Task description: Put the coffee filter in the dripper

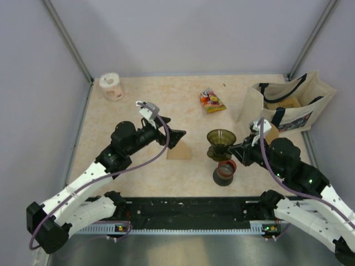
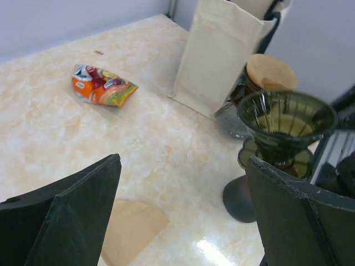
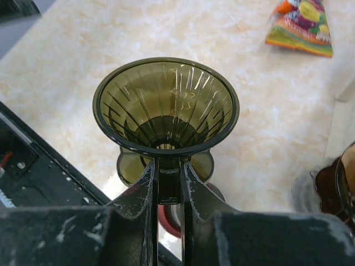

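The dripper (image 3: 166, 105), an olive-brown ribbed cone, is empty and upright. My right gripper (image 3: 168, 185) is shut on its small side handle. From above, the dripper (image 1: 221, 143) sits mid-table with the right gripper (image 1: 237, 149) on its right. A flat tan coffee filter (image 1: 180, 152) lies on the table to the dripper's left. My left gripper (image 1: 176, 137) hangs high above the filter, jaws wide open and holding nothing. In the left wrist view the filter (image 2: 130, 230) lies below the left gripper (image 2: 183, 162), partly hidden by one finger, with the dripper (image 2: 285, 124) to the right.
A black cup with a red rim (image 1: 224, 173) stands just in front of the dripper. A canvas tote bag (image 1: 288, 105) stands at the back right, and a glass cup topped with brown filters (image 2: 270, 72) is beside it. A snack packet (image 1: 212, 101) and a paper roll (image 1: 112, 87) lie further back.
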Controlling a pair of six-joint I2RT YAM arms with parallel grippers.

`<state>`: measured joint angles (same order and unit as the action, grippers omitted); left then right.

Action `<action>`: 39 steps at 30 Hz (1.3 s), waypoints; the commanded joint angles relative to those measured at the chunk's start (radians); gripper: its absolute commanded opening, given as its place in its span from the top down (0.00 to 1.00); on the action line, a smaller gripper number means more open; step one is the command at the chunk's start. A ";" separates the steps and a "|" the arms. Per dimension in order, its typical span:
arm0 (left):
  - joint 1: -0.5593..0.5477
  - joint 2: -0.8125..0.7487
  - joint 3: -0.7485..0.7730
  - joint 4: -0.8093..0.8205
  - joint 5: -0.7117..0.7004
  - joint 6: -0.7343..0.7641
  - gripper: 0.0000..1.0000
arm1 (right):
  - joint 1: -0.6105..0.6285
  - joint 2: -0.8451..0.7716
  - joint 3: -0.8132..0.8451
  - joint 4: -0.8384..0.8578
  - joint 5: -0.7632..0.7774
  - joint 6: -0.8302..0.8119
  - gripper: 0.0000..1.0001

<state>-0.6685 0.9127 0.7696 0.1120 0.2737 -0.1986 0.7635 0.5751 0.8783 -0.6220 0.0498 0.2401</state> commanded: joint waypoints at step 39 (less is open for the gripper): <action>0.000 0.049 -0.081 0.092 -0.188 -0.186 0.01 | 0.002 -0.259 -0.151 -0.054 0.097 0.166 1.00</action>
<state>-0.6685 0.9478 0.6926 0.1364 0.0811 -0.3912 0.7635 0.3351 0.6865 -0.7040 0.1204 0.3801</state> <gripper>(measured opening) 0.991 0.118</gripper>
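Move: The red-rimmed cup, to which the held olive dripper is going, stands almost straight under the right hand: about 1 cm ahead, 1 cm to its right and some 17 cm below. The glass carafe is roughly 11 cm ahead and 15 cm to the right of the right hand, 15 cm down. The loose coffee filter lies about 12 cm ahead, 19 cm to the left and 21 cm down. From the left hand the cup is some 9 cm back, 20 cm right and 19 cm below. The olive dripper, still pinched by its handle in the right fingers, is brought down over the red-rimmed cup: it sinks while shifting right and a little back, eases up about 1 cm, then sinks again, 5 cm lower in all, tipping first slightly up, then down. The empty, open left hand lowers about 4 cm and edges forward, turning counter-clockwise and tipping down. ##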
